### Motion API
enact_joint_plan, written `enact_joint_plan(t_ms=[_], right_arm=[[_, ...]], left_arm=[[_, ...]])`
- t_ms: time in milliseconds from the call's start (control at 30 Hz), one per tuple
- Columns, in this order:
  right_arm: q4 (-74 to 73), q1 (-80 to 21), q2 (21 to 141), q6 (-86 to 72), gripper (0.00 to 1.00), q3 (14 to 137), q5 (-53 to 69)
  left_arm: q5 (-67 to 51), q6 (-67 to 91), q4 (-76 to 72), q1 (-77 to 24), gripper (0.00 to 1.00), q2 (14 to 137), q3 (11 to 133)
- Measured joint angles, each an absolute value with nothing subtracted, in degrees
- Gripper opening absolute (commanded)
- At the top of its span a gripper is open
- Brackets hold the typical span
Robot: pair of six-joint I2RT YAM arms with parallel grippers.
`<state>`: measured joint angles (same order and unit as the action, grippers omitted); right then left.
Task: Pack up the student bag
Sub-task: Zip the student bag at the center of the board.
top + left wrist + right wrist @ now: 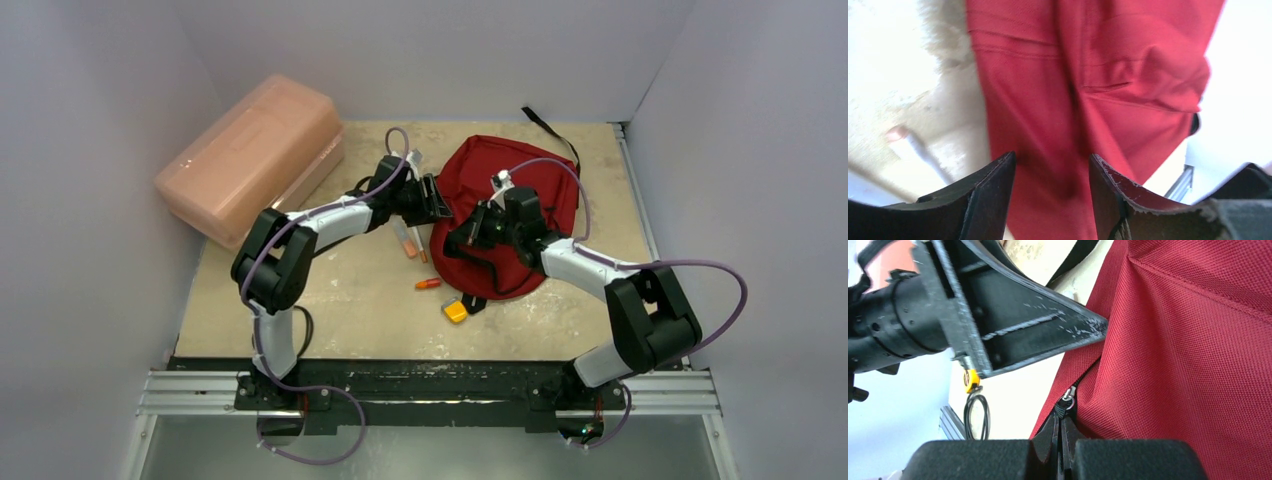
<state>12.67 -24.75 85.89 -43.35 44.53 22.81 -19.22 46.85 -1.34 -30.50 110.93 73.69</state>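
Note:
The student bag (520, 175), dark red fabric, lies flat at the back right of the table. My left gripper (437, 197) hovers at its left edge; in the left wrist view it (1052, 165) stands open, the red fabric (1088, 75) showing behind the gap and nothing pinched. My right gripper (455, 240) is at the bag's front left edge. In the right wrist view it (1060, 415) is shut on the black zipper pull (1064, 407) of the bag (1188, 340), with the silver slider ring just past the tips. The left gripper (1013, 325) looms close above.
A pink translucent box (255, 155) sits at the back left. Two pens (410, 240) lie left of the bag, an orange marker (427, 284) and a yellow item (456, 311) lie in front of it. A black strap (550, 130) trails behind the bag.

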Motion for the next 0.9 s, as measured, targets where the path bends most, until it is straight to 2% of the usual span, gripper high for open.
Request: enact_joint_plan(t_ms=[233, 267, 400, 600, 900], right_arm=[[9.9, -26.0, 85.9, -40.4, 0.00, 46.6, 23.2], [9.6, -26.3, 85.9, -39.9, 0.00, 47.0, 23.1], [7.5, -27.7, 86.0, -38.4, 0.00, 48.9, 22.4], [-0.8, -30.5, 84.8, -35.4, 0.00, 50.8, 19.5], [-12.8, -32.5, 70.8, -31.4, 0.00, 48.1, 14.4]], left_arm=[[-17.4, 43.9, 5.6, -30.6, 0.53, 113.5, 76.2], [-17.3, 43.7, 5.8, -30.8, 0.50, 114.1, 77.0], [-17.4, 42.8, 5.7, -31.1, 0.20, 115.9, 79.5], [-17.0, 43.1, 3.8, -31.2, 0.02, 117.3, 80.2], [-16.3, 43.8, -2.2, -29.7, 0.00, 118.0, 80.3]])
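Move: The left hand's open fingers stand over a fold at the bag's left edge, about 1 cm ahead and roughly 3 cm below; the grey-and-orange marker lies some 9 cm left and 5 cm back, about 8 cm down. The right hand holds the zip pull, and the bag's near end lies about 10 cm back, 6 right and 5 below; from this hand the red marker is 8 back, 6 left, the yellow block 14 back, 1 left, both about 10 lower. The left hand sinks about 3 cm onto the bag's left edge and closes from half open to pinch the fold, then carries it forward a couple of centimetres with a slight rise. The right hand, keeping the zip pull pinched, first eases 2 cm left and up, then draws back some 6 cm, with a little right and up, along the zip towards the bag's near end, fingertips dipping about 15 degrees. ##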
